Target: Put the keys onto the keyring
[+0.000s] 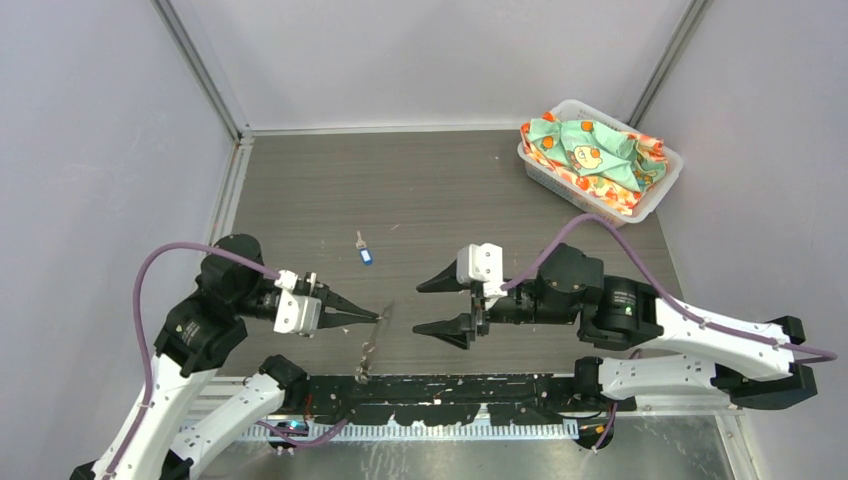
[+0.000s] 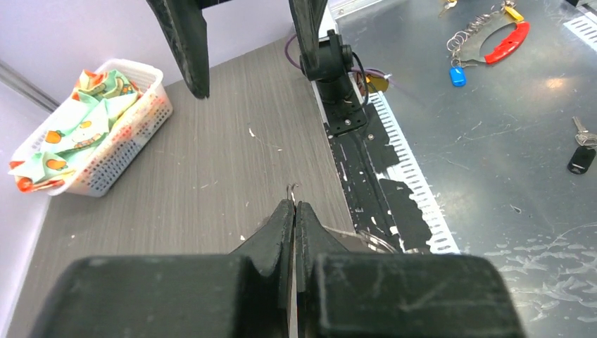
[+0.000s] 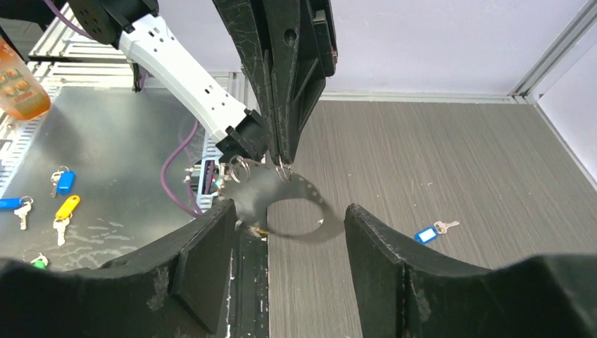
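The keyring [image 1: 370, 345] is a grey floppy loop hanging from my left gripper [image 1: 378, 316], which is shut on its top edge high above the table's near edge. In the right wrist view the keyring [image 3: 310, 199] dangles as an oval under those shut fingertips [image 3: 284, 160], with a small yellow bit [image 3: 262, 230] at its lower left. A thin wire end [image 2: 291, 189] pokes out past the shut left gripper [image 2: 294, 205]. The blue-headed key [image 1: 365, 255] lies alone on the table, also seen as the blue key [image 3: 426, 234]. My right gripper [image 1: 420, 308] faces the loop, open and holding nothing.
A white basket [image 1: 532, 168] of patterned cloth stands at the far right corner. A black perforated rail [image 1: 450, 385] runs along the near edge. Beyond it, on a metal bench, lie spare tagged keys [image 3: 63, 182], a red handle [image 2: 507, 42] and a black fob [image 2: 581, 158].
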{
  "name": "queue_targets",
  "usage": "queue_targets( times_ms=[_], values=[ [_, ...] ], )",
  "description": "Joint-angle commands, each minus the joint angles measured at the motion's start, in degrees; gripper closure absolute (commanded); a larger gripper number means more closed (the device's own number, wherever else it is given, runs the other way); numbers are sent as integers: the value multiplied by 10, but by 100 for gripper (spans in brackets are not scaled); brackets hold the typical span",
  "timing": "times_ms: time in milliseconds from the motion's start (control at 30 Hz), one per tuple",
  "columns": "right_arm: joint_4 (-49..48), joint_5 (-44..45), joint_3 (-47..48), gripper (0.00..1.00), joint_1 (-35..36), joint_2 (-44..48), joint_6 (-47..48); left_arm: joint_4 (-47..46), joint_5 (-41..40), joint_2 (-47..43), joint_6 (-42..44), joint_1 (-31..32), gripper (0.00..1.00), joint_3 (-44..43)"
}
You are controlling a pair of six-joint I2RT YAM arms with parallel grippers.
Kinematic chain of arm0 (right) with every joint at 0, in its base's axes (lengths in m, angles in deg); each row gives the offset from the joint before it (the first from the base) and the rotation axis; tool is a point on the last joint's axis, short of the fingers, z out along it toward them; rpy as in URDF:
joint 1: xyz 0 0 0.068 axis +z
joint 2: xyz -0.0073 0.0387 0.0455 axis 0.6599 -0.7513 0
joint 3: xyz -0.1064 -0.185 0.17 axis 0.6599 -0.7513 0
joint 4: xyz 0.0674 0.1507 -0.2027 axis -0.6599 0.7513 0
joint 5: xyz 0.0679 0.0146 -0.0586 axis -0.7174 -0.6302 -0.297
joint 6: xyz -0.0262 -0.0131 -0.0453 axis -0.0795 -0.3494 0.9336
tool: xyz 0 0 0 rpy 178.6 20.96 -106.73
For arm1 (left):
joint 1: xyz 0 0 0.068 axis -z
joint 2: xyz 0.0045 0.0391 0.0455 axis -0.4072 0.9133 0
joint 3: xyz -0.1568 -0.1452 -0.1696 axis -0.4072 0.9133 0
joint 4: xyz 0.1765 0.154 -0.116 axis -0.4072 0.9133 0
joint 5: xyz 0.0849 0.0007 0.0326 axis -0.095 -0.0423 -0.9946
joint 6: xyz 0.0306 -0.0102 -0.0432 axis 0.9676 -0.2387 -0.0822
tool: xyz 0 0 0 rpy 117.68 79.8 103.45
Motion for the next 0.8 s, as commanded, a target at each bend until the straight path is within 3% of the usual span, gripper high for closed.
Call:
queue_targets(
  times_ms=[0, 333, 667, 767],
  values=[
    [-65, -16, -11, 38, -1, -14, -21, -32, 12, -3, -24, 1, 100, 10],
    [-84, -39, -10, 51, -1, -53, -34, -89, 30, 6, -143, 2, 100, 10],
    [-80, -39, 2, 57, -1, -83, -15, -103, 44, 9, -159, 2, 100, 9],
    [-79, -43, 5, 63, -1, -87, -10, -103, 47, 13, -163, 2, 100, 7]
  ],
)
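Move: The keyring ring pinched in my shut left fingertips lies about 6 cm to the left of my open right hand, 4 cm lower and about 1 cm back; it sits right at my left hand's tips, barely to their right. The keyring's plate hangs from there, its middle some 8 cm below my right hand, 7 cm left and 2 cm back. The blue-tag key lies on the table about 20 cm ahead of my right hand, 10 cm left and 38 cm down. I bring my right hand back in to the left and down, about 4.5 cm one way and 4 cm the other, up to the ring at my left fingertips, narrowing its fingers by roughly a third but leaving them open. My left hand keeps its pinch nearly in place, dipping a little, coming back up and rolling some 10 degrees, forward side down. ##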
